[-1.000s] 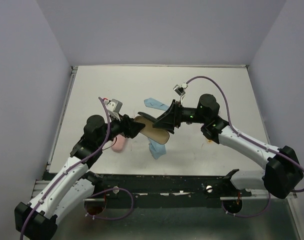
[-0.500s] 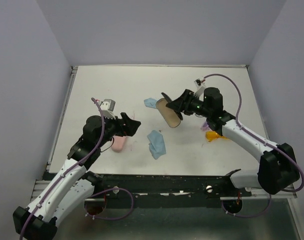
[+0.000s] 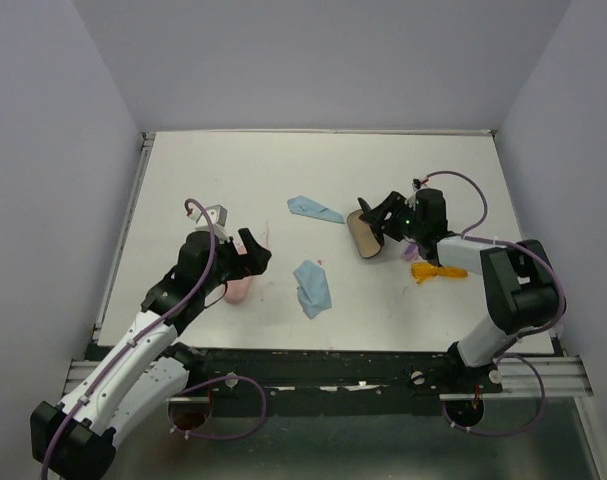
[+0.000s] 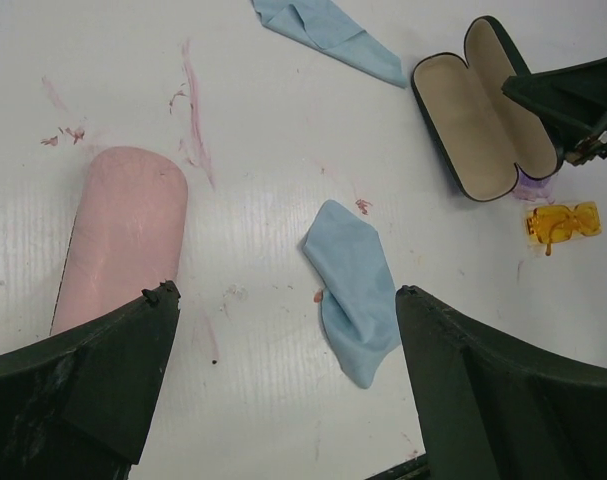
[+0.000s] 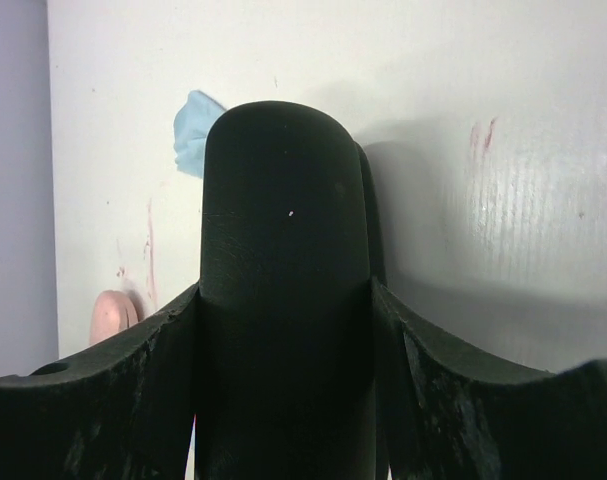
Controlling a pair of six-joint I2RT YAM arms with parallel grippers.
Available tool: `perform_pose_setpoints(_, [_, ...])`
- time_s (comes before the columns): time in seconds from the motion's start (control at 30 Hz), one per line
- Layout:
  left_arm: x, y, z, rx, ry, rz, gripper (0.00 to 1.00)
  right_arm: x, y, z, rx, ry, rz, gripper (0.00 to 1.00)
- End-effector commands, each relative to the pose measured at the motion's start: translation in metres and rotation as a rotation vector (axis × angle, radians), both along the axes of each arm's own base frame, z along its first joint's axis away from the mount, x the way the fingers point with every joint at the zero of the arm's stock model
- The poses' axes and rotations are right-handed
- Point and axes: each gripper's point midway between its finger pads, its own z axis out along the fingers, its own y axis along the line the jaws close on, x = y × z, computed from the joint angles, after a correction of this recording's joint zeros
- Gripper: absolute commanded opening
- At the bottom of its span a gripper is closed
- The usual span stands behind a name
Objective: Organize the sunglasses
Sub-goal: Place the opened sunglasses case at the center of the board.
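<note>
The orange sunglasses (image 3: 430, 270) (image 4: 563, 222) lie on the table at the right. The pale purple sunglasses (image 4: 532, 186) sit just beside them, partly under the open black case (image 3: 365, 238) (image 4: 488, 110). My right gripper (image 3: 381, 218) (image 5: 283, 300) is shut on that case's black shell (image 5: 283, 230), which fills the space between its fingers. My left gripper (image 3: 255, 250) (image 4: 285, 292) hangs wide open with nothing in it, above the table between the pink case (image 3: 236, 290) (image 4: 123, 235) and a blue cloth (image 3: 313, 288) (image 4: 355, 285).
A second blue cloth (image 3: 313, 209) (image 4: 328, 25) lies further back, left of the black case. Red-pink smears mark the white table (image 3: 233, 170). Purple walls close in the table on three sides.
My left gripper has let go of the black case, opened wide and pulled back left. The right arm has carried the open case rightward, next to the sunglasses.
</note>
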Motion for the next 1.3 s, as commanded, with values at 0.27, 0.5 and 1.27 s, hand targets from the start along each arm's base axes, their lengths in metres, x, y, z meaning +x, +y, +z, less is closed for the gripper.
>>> perform_pose_setpoints(0.27, [0.002,0.001,-0.001,-0.006,-0.017,0.008,0.99,0.004,0.013,-0.012,0.101,-0.083,0.122,0.42])
perform_pose_setpoints(0.5, [0.003,-0.002,-0.005,-0.005,0.004,0.000,0.99,0.004,-0.002,-0.028,-0.005,-0.031,0.077,0.65])
perform_pose_setpoints(1.27, [0.000,-0.004,-0.011,-0.011,0.052,-0.002,0.99,0.003,-0.028,-0.021,-0.146,0.007,0.005,1.00])
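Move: Right under the right hand, some 6 cm down, is the table spot for the opened sunglasses case already in its fingers. The purple sunglasses lie about 10 cm to the right of that spot and 3 cm nearer, the yellow sunglasses 14 cm right and 10 cm nearer; the far blue cloth is some 14 cm left of it and 6 cm farther out. From the left hand the spot is about 12 cm ahead, 26 cm right and 15 cm down. Lowering the opened sunglasses case by its gripped right half, the right hand eases about 1 cm forward and left, then comes back as it sinks to almost 4 cm below its start. Over the lower part of the descent the fingers spread from their grip on the case to wide open and let go, staying down astride it, with a slight drift right at the end. ##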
